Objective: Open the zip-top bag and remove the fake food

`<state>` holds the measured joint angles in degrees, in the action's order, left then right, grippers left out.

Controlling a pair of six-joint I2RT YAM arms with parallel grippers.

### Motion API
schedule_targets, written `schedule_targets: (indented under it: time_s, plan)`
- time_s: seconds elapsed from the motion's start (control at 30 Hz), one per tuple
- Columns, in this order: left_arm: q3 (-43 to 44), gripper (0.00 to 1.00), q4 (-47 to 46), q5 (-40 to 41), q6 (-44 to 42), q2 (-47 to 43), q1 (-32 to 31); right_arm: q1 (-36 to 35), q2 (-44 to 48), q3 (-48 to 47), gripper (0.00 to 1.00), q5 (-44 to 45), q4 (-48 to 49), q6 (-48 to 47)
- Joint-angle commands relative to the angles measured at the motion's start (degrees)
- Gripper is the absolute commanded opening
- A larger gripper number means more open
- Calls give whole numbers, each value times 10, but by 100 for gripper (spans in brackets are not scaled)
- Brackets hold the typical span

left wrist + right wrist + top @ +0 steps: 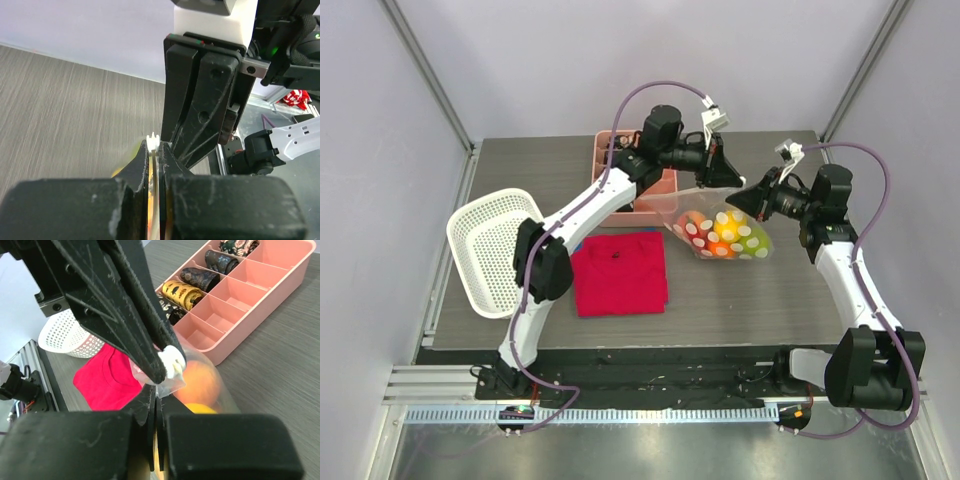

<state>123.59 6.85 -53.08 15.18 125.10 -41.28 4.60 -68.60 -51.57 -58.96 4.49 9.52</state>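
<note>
The zip-top bag [720,236], clear with white polka dots, hangs just above the table at centre right, held by its top edge. The fake food shows through it: a peach [200,382], a yellow fruit [199,409], and orange and green pieces [732,232]. My left gripper [730,184] is shut on the small white zip slider [153,141], which also shows as the slider [173,361] in the right wrist view. Right beside it, my right gripper [741,198] is shut on the bag's edge [172,386]. The two sets of fingertips almost touch.
A pink divided tray [660,190] with dark and gold pieces [182,292] stands behind the bag. A folded red cloth [619,272] lies left of the bag. A white lattice basket [490,250] overhangs the table's left edge.
</note>
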Motion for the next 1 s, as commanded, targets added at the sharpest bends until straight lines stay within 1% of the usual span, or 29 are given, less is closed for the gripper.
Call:
schedule_targets:
  time_s: [0.0, 0.03, 0.07, 0.17, 0.2, 0.23, 0.27, 0.33, 0.47, 0.5, 0.57, 0.63, 0.67, 0.7, 0.73, 0.77, 0.83, 0.87, 0.9, 0.93, 0.97]
  plan:
    - [-28, 0, 7, 3, -28, -55, -2, -3, 13, -39, 1, 42, 9, -5]
    - [-37, 0, 7, 11, -31, -60, -1, -2, 19, -32, 1, 98, 9, -5]
    - [-47, 0, 5, 16, -33, -66, 1, -2, 23, -29, 1, 124, 10, -3]
    - [-115, 0, -25, 39, -25, -96, 14, 17, 30, -14, 1, 160, 33, 29]
    - [-154, 0, -55, 39, -15, -111, 15, 29, 29, -6, 1, 161, 42, 52]
    - [-171, 0, -66, 34, -4, -118, 22, 35, 29, -5, 1, 162, 57, 60]
    - [-191, 0, -102, 32, 11, -124, 24, 40, 29, 1, 1, 157, 64, 66]
    - [-210, 0, -131, 34, 34, -136, 27, 43, 32, 16, 1, 142, 89, 78]
    - [-194, 0, -122, 51, 31, -138, 30, 42, 43, 38, 1, 98, 109, 96]
    - [-181, 0, -113, 47, 31, -134, 29, 42, 46, 42, 1, 107, 105, 97]
    - [-150, 0, -55, 47, 17, -120, 29, 44, 58, 42, 2, 124, 101, 98]
    - [-166, 0, -46, 68, 3, -135, 30, 58, 59, 38, 2, 126, 121, 125]
    - [-198, 0, -42, 95, 3, -144, 30, 62, 61, 37, 2, 130, 133, 153]
    - [-214, 0, -37, 119, 4, -154, 32, 63, 61, 29, 1, 155, 132, 159]
    - [-235, 0, -34, 143, 19, -175, 35, 63, 59, 21, 1, 162, 124, 157]
    - [-279, 0, -40, 191, 34, -187, 36, 63, 51, 14, 2, 169, 120, 161]
    - [-333, 0, -57, 225, 76, -216, 37, 64, 38, -5, 1, 194, 103, 161]
    - [-399, 0, -66, 238, 104, -249, 36, 65, 23, -8, 1, 194, 103, 165]
    - [-434, 0, -102, 275, 114, -270, 32, 65, 15, -19, 1, 198, 94, 166]
    - [-466, 0, -110, 295, 118, -288, 21, 65, 7, -24, 1, 180, 94, 167]
    - [-516, 0, -118, 308, 120, -320, 15, 65, -4, -29, 2, 175, 94, 167]
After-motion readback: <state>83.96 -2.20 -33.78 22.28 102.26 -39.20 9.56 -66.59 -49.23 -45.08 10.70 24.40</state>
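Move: The left hand pinches the zip slider at the right end of the bag's rim; the rim's free left end lies about 18 cm to its left and 3 cm lower. The fake food hangs about 13 cm below this hand, 3 cm left and 2 cm back; the pink organizer stands some 24 cm ahead, 22 cm left and 27 cm below. From the right hand, already shut on the bag corner, the food is 8 cm lower, 2 cm left and 1 cm back. Pulling apart in two bursts with a brief stall between, the left hand drags the pinched slider about 8 cm left and 6 cm down along the zip towards the bag's left end, turning some 20 degrees counter-clockwise. The right hand keeps its pinch on the corner and draws it away about 5 cm right and 3 cm forward, turning clockwise by about as much. ##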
